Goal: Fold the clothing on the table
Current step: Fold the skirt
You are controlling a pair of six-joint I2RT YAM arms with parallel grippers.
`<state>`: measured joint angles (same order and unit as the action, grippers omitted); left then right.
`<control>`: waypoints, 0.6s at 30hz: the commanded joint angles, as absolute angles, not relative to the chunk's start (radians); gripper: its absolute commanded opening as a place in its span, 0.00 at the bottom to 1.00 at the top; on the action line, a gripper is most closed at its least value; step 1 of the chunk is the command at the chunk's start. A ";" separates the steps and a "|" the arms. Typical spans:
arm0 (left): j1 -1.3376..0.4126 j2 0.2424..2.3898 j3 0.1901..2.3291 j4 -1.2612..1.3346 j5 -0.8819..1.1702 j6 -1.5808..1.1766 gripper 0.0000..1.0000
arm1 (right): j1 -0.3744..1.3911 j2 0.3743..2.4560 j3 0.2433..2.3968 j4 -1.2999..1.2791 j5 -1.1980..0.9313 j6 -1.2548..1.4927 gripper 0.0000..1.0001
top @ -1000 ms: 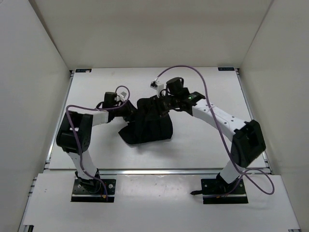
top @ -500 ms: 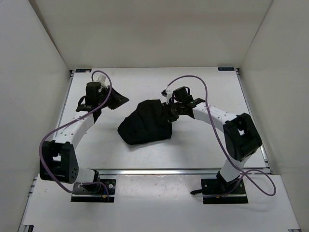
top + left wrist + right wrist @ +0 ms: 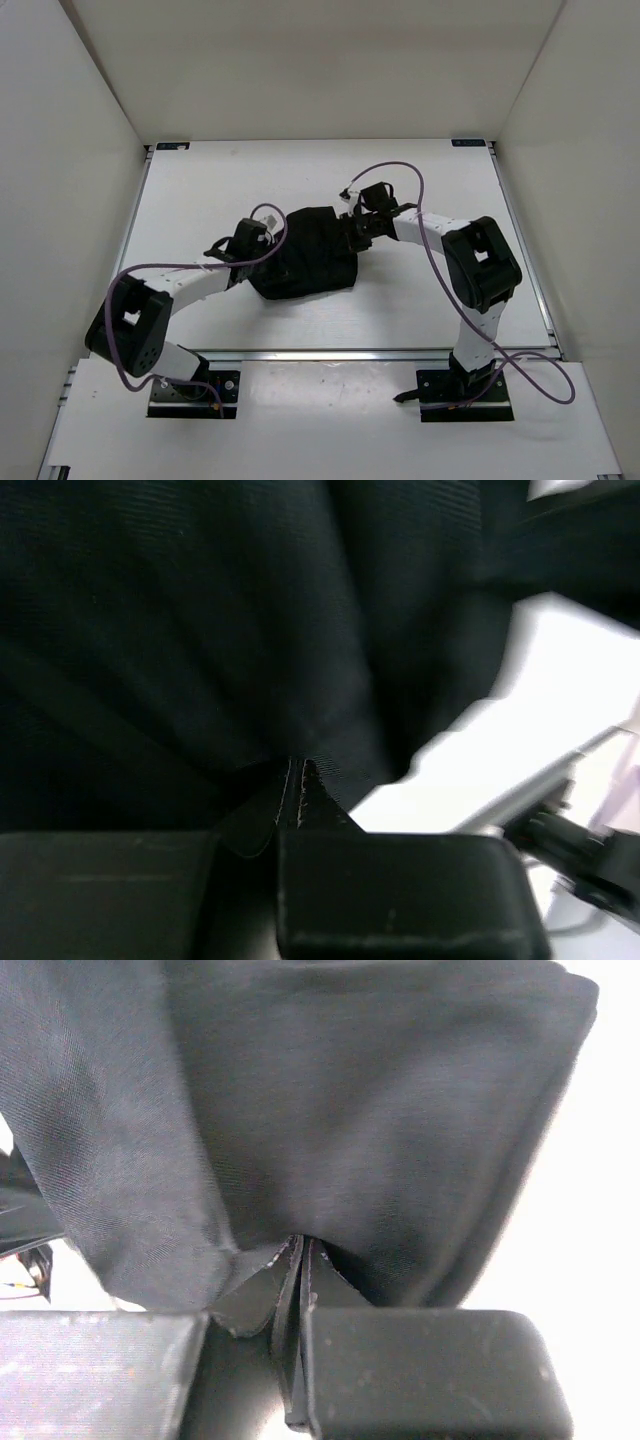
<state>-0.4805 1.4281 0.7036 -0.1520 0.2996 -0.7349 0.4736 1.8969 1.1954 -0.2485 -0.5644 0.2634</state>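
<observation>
The clothing [image 3: 305, 258] is a bunched black heap of soft fabric in the middle of the white table [image 3: 200, 190]. My left gripper [image 3: 262, 252] is shut on its left edge. In the left wrist view a stitched fold of the clothing [image 3: 200, 630] is pinched in the left gripper [image 3: 292, 805] between dark fingers [image 3: 400, 890]. My right gripper [image 3: 350, 232] is shut on the heap's upper right edge. In the right wrist view the clothing [image 3: 350, 1110] hangs draped ahead of the right gripper [image 3: 302, 1290], with its hem layers clamped between the fingers [image 3: 430, 1370].
White upright walls [image 3: 70, 180] close in the table on the left, back and right. An aluminium rail [image 3: 330, 352] runs along the near edge. Purple cables [image 3: 425, 210] loop over both arms. Bare table [image 3: 600, 1210] shows right of the fabric.
The left arm swung from the back left of the table to the heap's left side and shut on it. The right gripper came down to the heap's upper right edge and closed on the fabric.
</observation>
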 commanded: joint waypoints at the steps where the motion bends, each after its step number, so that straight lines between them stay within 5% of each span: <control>1: -0.457 1.451 0.634 -0.144 0.233 -0.721 0.00 | 0.446 1.901 1.164 -0.193 -0.560 0.273 0.00; 9: -0.379 1.404 0.728 -0.186 0.267 -0.672 0.00 | 0.419 1.836 1.195 -0.233 -0.620 0.285 0.07; 12: -0.377 1.352 0.845 -0.279 0.271 -0.620 0.22 | 0.394 1.760 1.262 -0.305 -0.611 0.299 0.23; 14: -0.358 1.342 0.935 -0.390 0.267 -0.550 0.49 | 0.388 1.720 1.334 -0.398 -0.549 0.305 0.45; 18: -0.293 1.434 1.199 -0.766 0.137 -0.395 0.59 | 0.367 1.683 1.460 -0.653 -0.335 0.279 0.51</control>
<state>-0.3412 1.4258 1.0847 -0.4755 0.2279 -0.5385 0.3786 1.7657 1.3674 -0.4702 -0.4927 0.3012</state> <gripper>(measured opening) 0.564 0.498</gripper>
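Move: Both grippers are shut, with their tips at the black skirt, and nothing else lies near. From the left hand the skirt's middle is about 6 cm to the right and 2 ahead, some 4 cm lower, with its far end about 13 cm ahead and 8 right. From the right hand the middle is roughly 11 cm left, 5 back and 4 lower, and the near right corner some 13 cm back and 1 right. The shut fingertips of both hands are at the skirt and then come free of it. The left first sinks about 4 cm while easing leftward about as far, the right dips barely and edges to its right. Then both climb away, opening about halfway: the left rises some 13 cm and heads forward, the right rises about 9 cm, forward and right. ##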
